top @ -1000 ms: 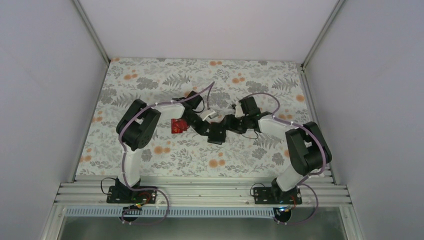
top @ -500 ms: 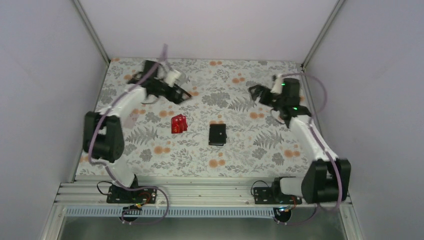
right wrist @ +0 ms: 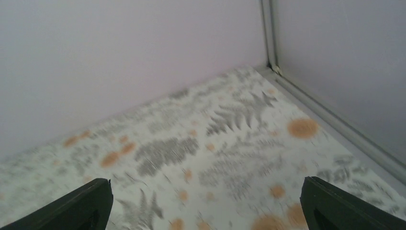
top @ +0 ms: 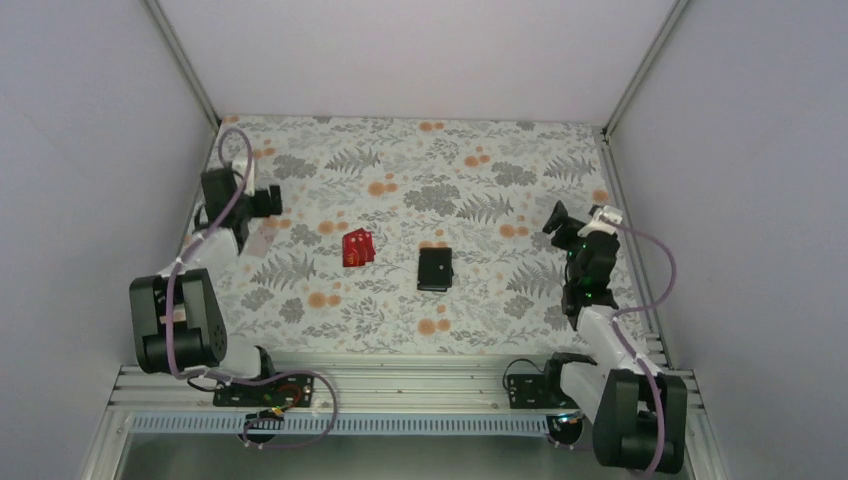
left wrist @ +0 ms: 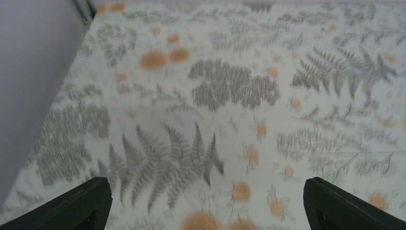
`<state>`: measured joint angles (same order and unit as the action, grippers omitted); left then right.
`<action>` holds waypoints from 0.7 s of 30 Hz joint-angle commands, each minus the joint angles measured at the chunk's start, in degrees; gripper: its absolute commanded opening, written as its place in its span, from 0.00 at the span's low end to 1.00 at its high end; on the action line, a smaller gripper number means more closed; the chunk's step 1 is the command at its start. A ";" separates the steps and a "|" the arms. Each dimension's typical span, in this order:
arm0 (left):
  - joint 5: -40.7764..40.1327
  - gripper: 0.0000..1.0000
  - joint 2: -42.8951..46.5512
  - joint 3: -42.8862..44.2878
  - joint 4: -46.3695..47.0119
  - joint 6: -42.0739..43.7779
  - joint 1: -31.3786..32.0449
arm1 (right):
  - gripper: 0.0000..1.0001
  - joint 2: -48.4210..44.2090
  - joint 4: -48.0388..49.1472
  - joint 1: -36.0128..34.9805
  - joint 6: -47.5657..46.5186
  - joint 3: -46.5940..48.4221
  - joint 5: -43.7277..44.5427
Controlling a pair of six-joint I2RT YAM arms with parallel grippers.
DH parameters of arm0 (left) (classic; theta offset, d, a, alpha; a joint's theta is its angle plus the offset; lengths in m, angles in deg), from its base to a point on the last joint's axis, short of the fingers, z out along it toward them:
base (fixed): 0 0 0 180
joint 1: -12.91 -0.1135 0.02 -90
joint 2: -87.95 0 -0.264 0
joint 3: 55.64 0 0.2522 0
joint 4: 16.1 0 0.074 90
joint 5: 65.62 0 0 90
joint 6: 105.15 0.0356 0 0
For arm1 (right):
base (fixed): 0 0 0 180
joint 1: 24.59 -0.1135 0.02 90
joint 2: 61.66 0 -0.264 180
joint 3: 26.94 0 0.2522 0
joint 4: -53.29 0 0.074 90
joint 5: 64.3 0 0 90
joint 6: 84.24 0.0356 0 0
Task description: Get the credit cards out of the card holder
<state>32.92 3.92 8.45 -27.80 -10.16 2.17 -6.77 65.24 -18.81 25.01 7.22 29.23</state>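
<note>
The red credit cards [top: 357,248] lie in a small pile on the floral cloth, left of centre. The black card holder [top: 434,269] lies flat and closed a little to their right, apart from them. My left gripper [top: 270,200] is far off at the table's left edge, open and holding nothing. My right gripper [top: 556,221] is drawn back on the right side, also open and holding nothing. The left wrist view shows only cloth between the wide fingers [left wrist: 86,203]. In the right wrist view the fingers [right wrist: 344,203] frame cloth and the far corner. Neither wrist view shows cards or holder.
The floral tablecloth [top: 400,170] covers the table. Plain walls close in the left, back and right, with a metal corner post [right wrist: 268,33] at the back right. The aluminium rail [top: 400,385] with both arm bases runs along the near edge.
Both arms have swung away from the centre, where they met over the holder, out to the table's sides. Both grippers have opened. The holder and red cards stay lying where they were.
</note>
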 commanded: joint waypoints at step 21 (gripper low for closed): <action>-4.79 1.00 -1.86 -34.54 62.90 4.34 10.99 | 0.99 31.04 40.91 -5.41 -18.32 -5.08 -5.10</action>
<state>29.12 3.83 -24.97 24.62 -7.14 13.34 19.83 104.17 -22.74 11.43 -2.70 25.30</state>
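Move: Both hands are empty and clear of the table. The red credit cards lie about 29 cm to the left hand's right, 10 cm nearer the base and 15 cm below it; the black card holder is about 48 cm to that hand's right, 15 cm back. From the right hand the cards are some 53 cm to the left, level with it and 19 cm down, with the holder about 34 cm left and 6 cm back. Touching nothing, both arms go on folding into their resting poses at the table's two sides. The left hand sinks and draws back about 6 cm each way, then swings some 7 cm to the right as its fingers tip up about 20 degrees. The right hand drops about 7 cm, then drifts a little left, rolling slightly and turning counter-clockwise. Both grippers stay wide open. ##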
